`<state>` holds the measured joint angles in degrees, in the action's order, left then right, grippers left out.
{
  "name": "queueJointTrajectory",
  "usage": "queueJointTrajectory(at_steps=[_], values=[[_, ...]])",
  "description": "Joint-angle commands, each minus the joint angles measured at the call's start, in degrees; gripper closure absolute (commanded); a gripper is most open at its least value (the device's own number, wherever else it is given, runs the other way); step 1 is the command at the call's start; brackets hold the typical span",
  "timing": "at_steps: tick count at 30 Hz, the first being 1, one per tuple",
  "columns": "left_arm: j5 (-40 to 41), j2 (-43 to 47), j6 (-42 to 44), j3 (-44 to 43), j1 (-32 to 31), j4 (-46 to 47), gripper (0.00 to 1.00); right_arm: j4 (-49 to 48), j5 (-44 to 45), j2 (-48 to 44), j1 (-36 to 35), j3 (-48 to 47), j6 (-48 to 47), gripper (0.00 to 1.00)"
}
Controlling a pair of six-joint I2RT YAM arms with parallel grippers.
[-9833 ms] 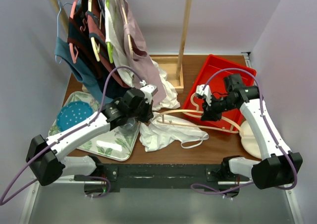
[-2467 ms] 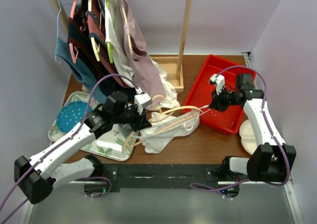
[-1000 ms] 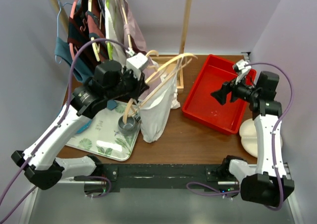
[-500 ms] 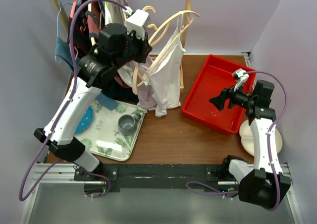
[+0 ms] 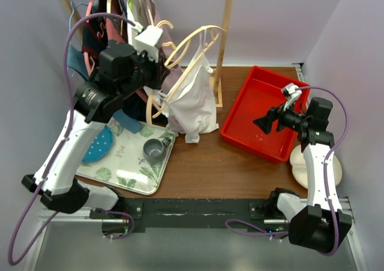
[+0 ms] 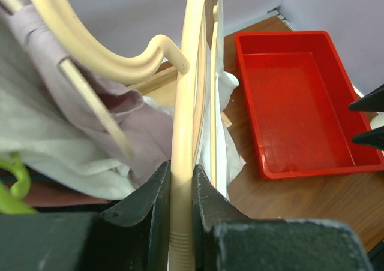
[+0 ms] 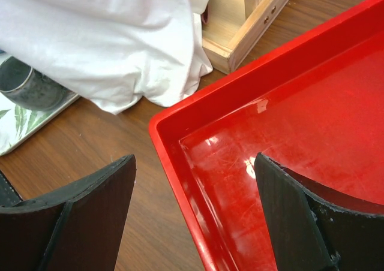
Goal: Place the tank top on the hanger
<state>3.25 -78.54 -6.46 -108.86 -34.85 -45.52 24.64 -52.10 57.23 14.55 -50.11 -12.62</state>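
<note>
The white tank top (image 5: 193, 103) hangs by its straps from the cream hanger (image 5: 193, 40), which is raised beside the wooden rack. My left gripper (image 5: 157, 73) is shut on the hanger's neck; in the left wrist view the black fingers (image 6: 144, 205) clamp the cream hanger (image 6: 183, 139) with the tank top (image 6: 217, 133) behind it. The tank top's hem touches the table, and it also shows in the right wrist view (image 7: 102, 37). My right gripper (image 5: 262, 122) is open and empty above the red tray (image 5: 258, 118), its fingers (image 7: 78, 205) wide apart.
A wooden rack (image 5: 223, 37) carries several garments, including a mauve one (image 6: 120, 115) and a lime-green hanger (image 6: 15, 184). A leaf-patterned tray (image 5: 129, 169) holds a grey cup (image 5: 155, 151) and a blue plate (image 5: 96, 144). A cream object (image 5: 300, 163) lies at the right edge.
My left arm has lowered slightly and swung the hanger with the tank top left, toward the rack. The right arm has stayed still over the red tray.
</note>
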Motion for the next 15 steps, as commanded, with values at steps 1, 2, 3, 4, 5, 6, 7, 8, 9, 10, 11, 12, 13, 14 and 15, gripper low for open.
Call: queueJointTrajectory(at_steps=[1,2,3,4,5,6,7,8,9,10,11,12,13,14,15], values=[[5.7,4.5,0.5,1.6,0.7,1.7,1.0,-1.9,-1.4,-0.1,0.2,0.1,0.7,0.16],[6.6,4.3,1.0,1.3,0.6,1.7,1.0,-1.9,-1.3,0.0,0.1,0.1,0.7,0.16],[7.4,4.0,1.3,1.0,0.6,1.8,1.0,-2.0,-1.3,0.0,0.1,0.1,0.7,0.16],[8.3,3.0,1.9,0.6,0.7,2.1,1.0,-2.0,-1.3,0.1,0.2,0.2,0.7,0.16],[8.4,2.0,2.2,-0.9,0.6,2.4,1.0,-2.0,-1.2,0.1,0.2,0.2,0.7,0.16],[8.5,0.9,2.5,-1.9,0.7,3.5,1.0,-2.0,-1.2,0.1,0.2,0.2,0.7,0.15],[8.3,-1.8,3.2,-3.1,0.7,4.0,1.0,-2.1,-1.1,0.1,0.2,0.2,0.7,0.15],[8.1,-3.4,3.6,-6.4,0.6,4.6,1.0,-2.1,-1.1,0.1,0.2,0.3,0.7,0.15],[7.8,-5.1,3.7,-8.5,0.6,5.3,1.0,-2.0,-0.8,0.0,0.1,0.3,0.7,0.15],[7.3,-8.8,4.1,-10.8,0.6,5.7,1.0,-1.9,-0.7,-0.1,0.1,0.3,0.5,0.15],[7.0,-10.5,4.2,-15.5,0.7,6.1,1.0,-1.7,-0.6,-0.3,0.1,0.3,0.4,0.15],[6.6,-13.4,4.0,-17.5,0.6,7.3,1.0,-1.7,-0.4,-0.4,0.2,0.4,0.3,0.15],[6.2,-14.5,3.8,-19.3,0.6,8.0,1.0,-1.7,-0.4,-0.5,0.2,0.4,0.3,0.15],[6.4,-15.5,3.5,-21.6,0.7,8.8,1.0,-1.7,-0.4,-0.5,0.2,0.4,0.3,0.15],[6.7,-16.8,3.1,-22.5,0.7,10.4,1.0,-1.6,-0.5,-0.3,0.2,0.4,0.3,0.15]])
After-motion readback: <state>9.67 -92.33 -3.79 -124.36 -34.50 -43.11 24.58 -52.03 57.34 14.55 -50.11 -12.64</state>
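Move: Ahead of the left hand, which already grips the hanger with the tank top on it, the rack's free stretch of rail lies about 20 cm out, 6 cm to the right and some 8 cm higher. The lilac top hangs roughly 8 cm ahead, 4 cm to the left and 12 cm lower; the rack's right post is about 14 cm ahead and 17 cm right. From the idle right hand that rail stretch is some 32 cm ahead, 26 cm left and 28 cm up. Swinging first about 2.5 cm to its left and a touch back, the left hand then drives forward some 7.5 cm and right about 4 cm, rising slightly throughout, to bring the hanger's hook towards the rail. The fingers keep their hold on the hanger while the wrist turns a few degrees counter-clockwise and tips up about 5 degrees. ##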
